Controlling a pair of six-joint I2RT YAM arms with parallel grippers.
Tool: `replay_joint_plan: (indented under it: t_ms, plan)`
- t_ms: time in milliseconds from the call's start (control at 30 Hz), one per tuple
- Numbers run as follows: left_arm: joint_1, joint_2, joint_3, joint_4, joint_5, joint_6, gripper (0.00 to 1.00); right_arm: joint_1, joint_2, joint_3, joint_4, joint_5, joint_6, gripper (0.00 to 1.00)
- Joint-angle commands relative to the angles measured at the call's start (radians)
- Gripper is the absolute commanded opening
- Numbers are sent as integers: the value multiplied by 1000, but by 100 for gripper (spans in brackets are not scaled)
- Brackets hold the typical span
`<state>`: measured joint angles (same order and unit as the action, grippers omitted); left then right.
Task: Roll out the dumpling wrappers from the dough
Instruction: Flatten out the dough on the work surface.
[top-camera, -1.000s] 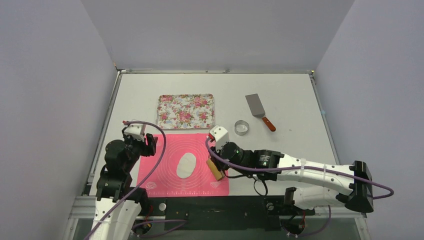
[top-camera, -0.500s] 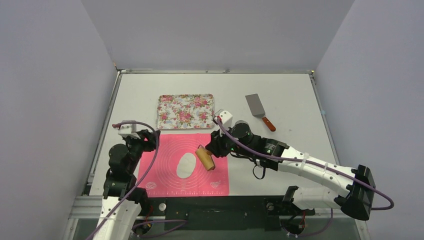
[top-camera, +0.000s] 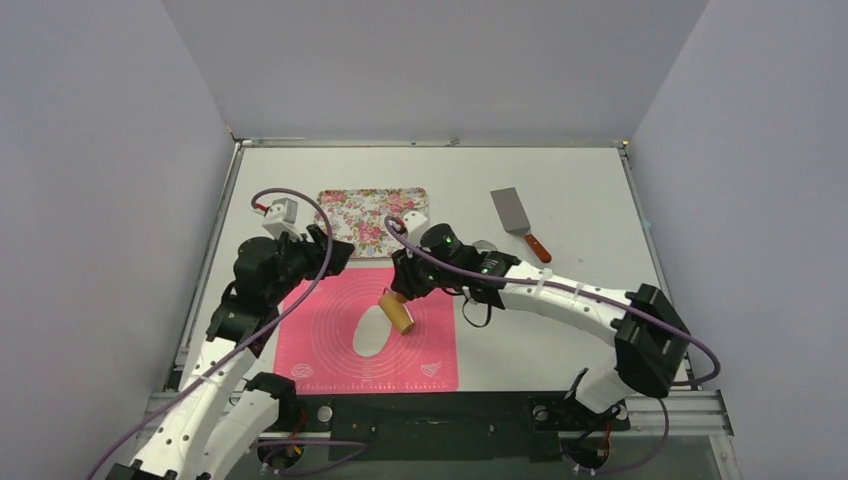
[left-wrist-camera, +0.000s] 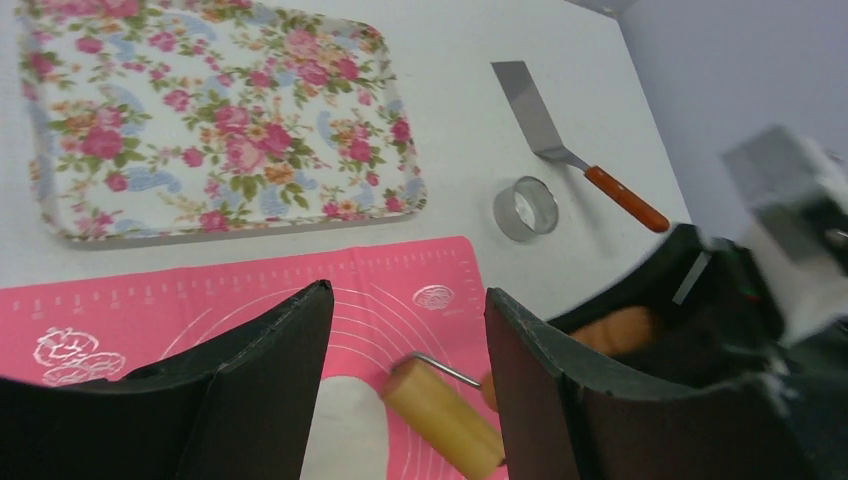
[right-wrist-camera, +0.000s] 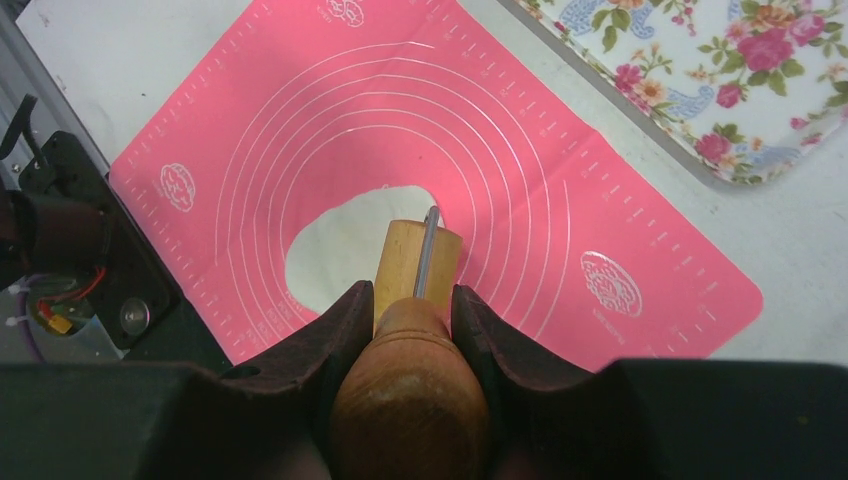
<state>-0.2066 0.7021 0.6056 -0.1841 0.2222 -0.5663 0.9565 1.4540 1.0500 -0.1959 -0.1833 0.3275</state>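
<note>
A flat white oval of dough (top-camera: 372, 332) lies in the middle of the pink mat (top-camera: 320, 345). My right gripper (top-camera: 405, 285) is shut on the brown handle (right-wrist-camera: 410, 400) of a wooden roller (top-camera: 400, 312). The roller's barrel (right-wrist-camera: 412, 258) rests at the dough's (right-wrist-camera: 340, 250) right edge. My left gripper (left-wrist-camera: 408, 295) hangs open and holds nothing, above the mat's far edge near the tray, looking down on the roller (left-wrist-camera: 440, 420). The dumpling wrappers are out of view.
A floral tray (top-camera: 370, 222) sits just beyond the mat. A metal ring cutter (left-wrist-camera: 524, 208) and a spatula (top-camera: 515, 218) with an orange handle lie to the right of the tray. The right arm reaches across the table's right half.
The right arm has carried the roller from the mat's right edge leftward onto the dough's edge. The left arm has risen and reached forward toward the mat's far edge.
</note>
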Motion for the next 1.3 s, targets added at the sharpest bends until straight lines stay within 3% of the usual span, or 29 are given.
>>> replay_joint_plan:
  t_ms: [0, 100, 233, 433, 567, 800, 1267]
  plan:
    - [-164, -3, 135, -87, -204, 81, 55, 7, 113, 135, 105, -72, -13, 0]
    - [-202, -68, 167, -120, -381, 102, 55, 13, 189, 184, 143, -64, -29, 0]
    - [-202, -171, 166, -136, -473, 131, 55, 29, 286, 247, 97, -67, -96, 0]
    - [-209, -329, 143, -211, -604, 4, 55, 34, 307, 188, 114, -50, -159, 0]
    - [-217, -267, 205, -377, -592, -35, 55, 71, 333, 132, 121, -51, -218, 0]
    - [-219, -291, 214, -472, -571, -77, 55, 102, 388, 19, 169, -133, -266, 0]
    - [-233, -277, 247, -638, -644, -129, 55, 149, 493, -183, 502, -244, -145, 0]
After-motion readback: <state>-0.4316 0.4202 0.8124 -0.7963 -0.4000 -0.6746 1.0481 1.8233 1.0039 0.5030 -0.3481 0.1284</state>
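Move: The right hand still grips the roller's handle, with the roller head roughly 5 cm back, 2 cm left and 9 cm below. The flattened dough lies about 8 cm to this hand's left, 7 cm back and 14 cm down. The floral tray is some 18 cm ahead and 8 cm left, the ring cutter 10 cm ahead and 15 cm right, both on the table. From the empty left hand the dough lies about 14 cm back, 3 cm right and 20 cm below. Left and down, slightly forward at first, the right hand carries the roller about 6 cm across and 4 cm lower onto the dough; then, staying at that height, it goes on left another 4 to 5 cm and draws back a little, the wrist turning about 20 degrees counter-clockwise and tilting. The empty left hand lifts some 10 cm, then sinks again, ending about 7 cm back and 7 cm left. ##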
